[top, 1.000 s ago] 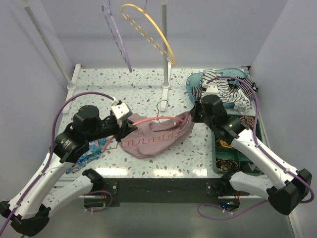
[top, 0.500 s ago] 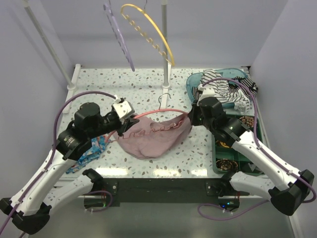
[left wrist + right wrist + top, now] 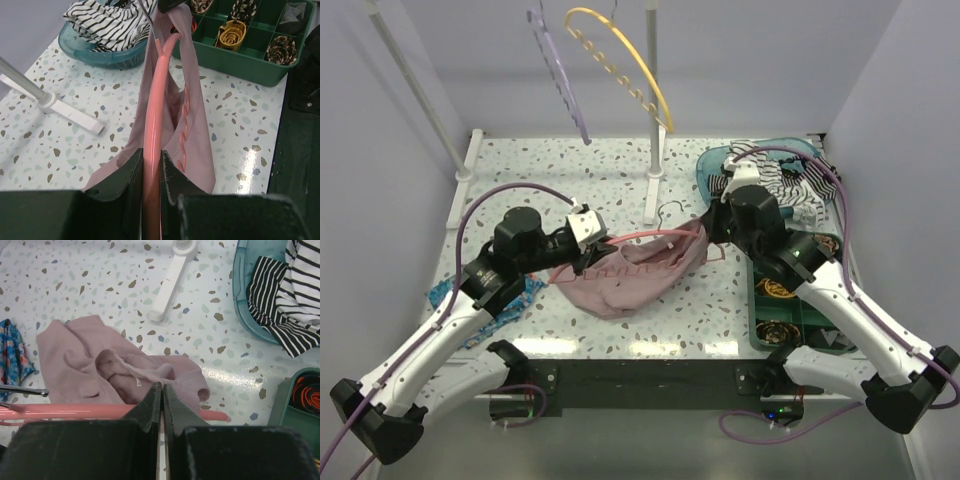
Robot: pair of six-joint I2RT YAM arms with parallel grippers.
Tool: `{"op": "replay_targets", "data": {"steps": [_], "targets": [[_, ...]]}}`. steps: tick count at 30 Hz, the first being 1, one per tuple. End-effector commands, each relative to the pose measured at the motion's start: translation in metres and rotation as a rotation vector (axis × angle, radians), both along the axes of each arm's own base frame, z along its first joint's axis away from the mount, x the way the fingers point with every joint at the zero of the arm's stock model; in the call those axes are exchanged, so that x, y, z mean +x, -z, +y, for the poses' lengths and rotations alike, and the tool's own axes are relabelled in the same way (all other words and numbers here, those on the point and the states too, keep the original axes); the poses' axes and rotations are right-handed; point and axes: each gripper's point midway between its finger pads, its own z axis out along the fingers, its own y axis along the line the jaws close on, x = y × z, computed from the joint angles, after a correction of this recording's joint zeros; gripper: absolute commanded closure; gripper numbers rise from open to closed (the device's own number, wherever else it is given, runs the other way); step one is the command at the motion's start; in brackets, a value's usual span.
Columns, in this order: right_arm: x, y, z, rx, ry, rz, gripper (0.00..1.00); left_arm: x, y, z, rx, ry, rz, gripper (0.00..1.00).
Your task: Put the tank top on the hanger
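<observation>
The coral-pink hanger (image 3: 650,237) is held level above the table, its metal hook (image 3: 665,210) pointing to the far side. My left gripper (image 3: 592,246) is shut on its left end; in the left wrist view the hanger (image 3: 152,115) runs straight out from between the gripper (image 3: 151,162) fingers. The dusty-pink tank top (image 3: 620,282) hangs from the hanger and sags onto the table. My right gripper (image 3: 712,232) is shut on the top's right edge. In the right wrist view this gripper (image 3: 162,386) pinches fabric of the tank top (image 3: 80,360) just above the hanger (image 3: 75,411).
A teal basin (image 3: 715,165) with a striped garment (image 3: 785,185) sits at the back right. A green compartment tray (image 3: 790,312) lies along the right edge. A blue floral cloth (image 3: 510,300) lies at the left. The rack post (image 3: 653,120) carries lilac (image 3: 560,80) and yellow (image 3: 625,60) hangers.
My left gripper has pushed the hanger to the right, while my right gripper has lifted the tank top's edge slightly. The top hangs more bunched under the hanger. Both grips are unchanged.
</observation>
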Motion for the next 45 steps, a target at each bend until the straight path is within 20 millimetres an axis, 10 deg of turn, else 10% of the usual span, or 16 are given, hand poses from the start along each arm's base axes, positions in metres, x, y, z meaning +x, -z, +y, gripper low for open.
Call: {"op": "replay_targets", "data": {"steps": [1, 25, 36, 45], "targets": [[0.005, -0.037, 0.012, 0.043, -0.059, -0.092, 1.0, 0.002, -0.042, -0.017, -0.142, 0.061, -0.13, 1.0], [-0.002, -0.052, 0.028, 0.101, -0.131, -0.108, 1.0, 0.022, -0.031, -0.034, -0.387, 0.017, -0.123, 1.0], [-0.008, -0.063, 0.032, 0.145, -0.191, -0.199, 0.54, 0.025, -0.013, -0.049, -0.435, 0.031, -0.029, 1.0], [-0.001, -0.045, 0.062, 0.134, -0.211, -0.23, 0.52, 0.029, 0.008, -0.06, -0.436, 0.0, 0.033, 1.0]]}}
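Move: From the left hand, already gripping one end of the hanger, the tank top's strap in the shut right fingers is about 18 cm to the right, 6 cm ahead and nearly level. From the right hand the hanger's neck is some 10 cm left, 3 cm back and slightly lower. The tank top's body lies about 18 cm below both hands, 4 cm right of the left hand; the stand foot is 11 cm left and 15 cm ahead of the right hand. The right fingers keep the strap over the hanger's far end while easing left and up, then open to about half and let it go, carrying on left to straddle the bar at the hook, about 5 cm over in all. The left hand keeps its grip and feeds the hanger right, down and a little forward, some 5 cm rightward, tipping its free end up about 20 degrees. ##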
